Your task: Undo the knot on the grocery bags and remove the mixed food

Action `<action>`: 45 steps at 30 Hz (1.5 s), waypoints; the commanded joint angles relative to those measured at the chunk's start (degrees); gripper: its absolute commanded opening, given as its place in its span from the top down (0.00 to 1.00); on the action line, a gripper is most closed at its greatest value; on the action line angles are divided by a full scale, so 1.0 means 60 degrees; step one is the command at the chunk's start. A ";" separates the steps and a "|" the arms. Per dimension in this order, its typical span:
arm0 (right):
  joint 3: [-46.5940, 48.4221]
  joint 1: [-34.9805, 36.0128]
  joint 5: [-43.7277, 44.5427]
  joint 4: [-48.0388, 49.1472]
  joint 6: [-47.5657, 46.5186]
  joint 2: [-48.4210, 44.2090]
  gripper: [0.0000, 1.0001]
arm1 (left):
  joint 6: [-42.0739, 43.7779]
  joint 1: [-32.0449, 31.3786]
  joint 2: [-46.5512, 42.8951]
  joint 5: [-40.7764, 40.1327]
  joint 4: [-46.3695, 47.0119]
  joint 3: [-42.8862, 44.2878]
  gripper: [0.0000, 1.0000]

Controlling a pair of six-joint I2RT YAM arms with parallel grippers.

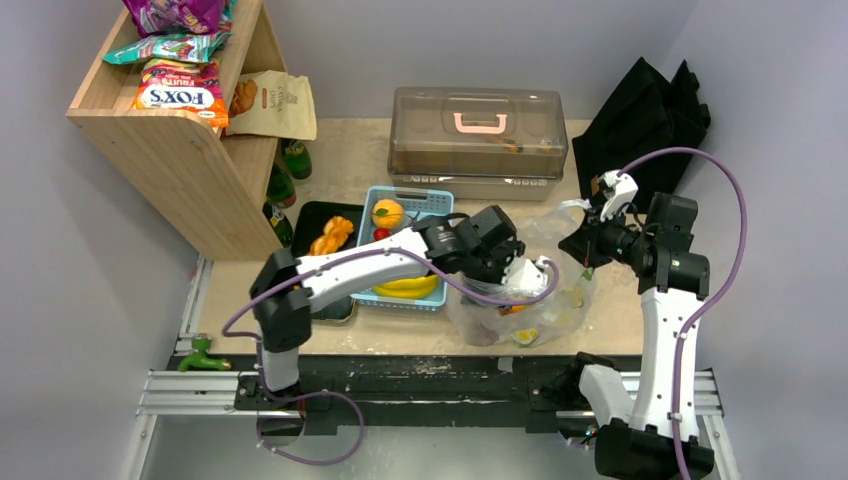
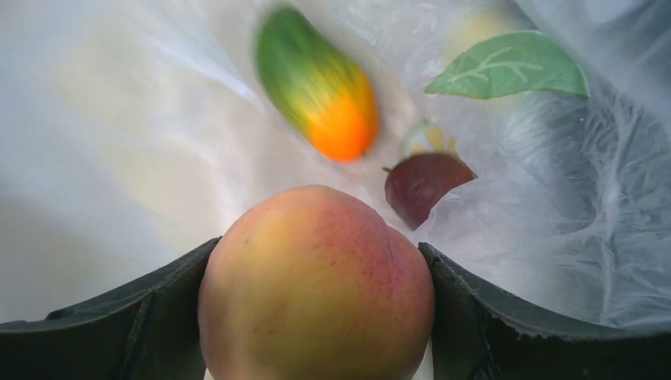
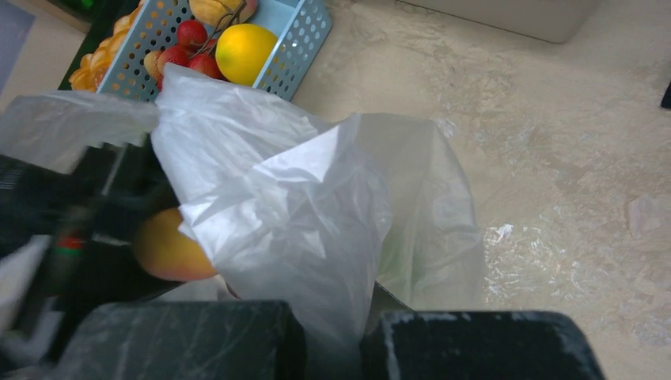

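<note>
The clear grocery bag (image 1: 560,310) lies open at the table's front right; its knot is out of view. My left gripper (image 1: 520,275) reaches into the bag, and in the left wrist view it (image 2: 316,253) is shut on a peach (image 2: 316,285), with both fingers (image 2: 158,317) against the fruit. Deeper in the bag lie a green-orange mango (image 2: 320,83), a dark red fruit (image 2: 423,182) and a green leaf (image 2: 510,67). My right gripper (image 1: 583,245) is shut on the bag's plastic (image 3: 277,206) and holds the rim up. The peach (image 3: 162,249) shows beside that fold.
A blue basket (image 1: 430,200) holds an orange (image 1: 388,212), a banana (image 1: 408,288), a lemon (image 3: 245,51) and red fruits (image 3: 190,36). Braided bread (image 1: 333,235) lies on a black tray. Behind stand a clear lidded box (image 1: 478,140), a wooden shelf (image 1: 180,150) and a black fabric bag (image 1: 645,110).
</note>
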 commanded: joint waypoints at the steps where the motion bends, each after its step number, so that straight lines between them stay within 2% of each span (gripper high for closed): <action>1: -0.0046 -0.0001 -0.0050 0.0411 -0.0141 -0.0008 1.00 | -0.0878 -0.0004 -0.1440 0.1098 0.1965 -0.0246 0.68; 6: -0.0208 0.0003 -0.0087 0.0494 -0.0156 -0.0079 1.00 | -0.2125 0.0033 -0.2406 0.1196 0.3936 -0.1015 0.65; 10: -0.0261 0.0001 -0.0101 0.0537 -0.0169 -0.0056 1.00 | -0.2538 0.0012 -0.2355 0.0244 0.5089 -0.1252 0.63; 14: -0.0116 0.0005 -0.0199 0.0644 -0.0142 0.0041 1.00 | -0.2505 0.0133 -0.1661 -0.1323 0.5087 -0.0813 0.75; 17: 0.0009 0.0006 -0.0107 0.0535 -0.0256 0.0041 1.00 | -0.3994 0.0719 -0.2176 -0.0526 0.5988 -0.1113 0.75; 20: -0.0014 0.0003 -0.0097 0.0488 -0.0312 -0.0078 1.00 | -0.4843 0.0825 -0.2635 -0.0035 0.6902 -0.1306 0.69; 23: -0.0082 0.0006 -0.0169 0.0505 -0.0331 -0.0139 1.00 | -0.5608 0.0813 -0.2272 -0.0510 0.6183 -0.0640 0.69; 26: -0.0003 -0.0004 -0.0140 0.0511 -0.0332 -0.0125 1.00 | -0.6147 0.0660 -0.1788 -0.2703 0.5242 -0.0209 0.73; 28: 0.0082 -0.0003 -0.0086 0.0506 -0.0337 -0.0157 1.00 | -0.7131 0.0762 -0.1846 -0.3567 0.5168 -0.0412 0.72; 30: 0.0121 -0.0005 0.0029 0.0511 -0.0315 -0.0228 1.00 | -0.8009 0.0990 -0.2186 -0.3041 0.5400 -0.0811 0.68; 33: 0.0011 0.0005 0.0249 0.0444 -0.0226 -0.0372 1.00 | -0.8991 0.1177 -0.2844 -0.1553 0.6821 -0.1741 0.62; 40: -0.0435 -0.0004 0.0571 0.0773 0.0027 -0.1065 1.00 | -1.1215 0.1541 -0.2821 0.0963 0.7721 -0.1461 0.65; 42: -0.0515 0.0003 0.0735 0.0885 0.0086 -0.1231 1.00 | -1.0644 0.1543 -0.2843 0.1435 0.7788 -0.1284 0.65; 45: -0.0594 -0.0005 0.0986 0.0875 0.0053 -0.1395 1.00 | -0.8284 0.1242 -0.3150 0.1405 0.7682 -0.1307 0.64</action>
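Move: The left hand already holds the peach inside the opened bag; the blue basket it is bound for lies about 17 cm to its left, 11 cm farther out and 10 cm lower. The mango left in the bag lies some 6 cm to its right, 2 cm ahead and 12 cm below, while the bag rim pinched by the right hand is about 14 cm to its right, 3 cm ahead and 11 cm higher. From the right hand the basket lies roughly 30 cm left, 7 cm ahead and 21 cm down. Still gripping the peach, the left hand lifts quickly by about 12 cm off the bottom of the bag, then works forward some 7 cm and eases back a little while edging right, closer to the right gripper and not yet towards the basket, ending about 16 cm above its start. Meanwhile the wrist swings the fingers up from slanting down to nearly level, pointing right, and twists counter-clockwise by some 40 degrees with bag film lying about the hand, as the right hand keeps its pinch on the rim and stays nearly in place. ##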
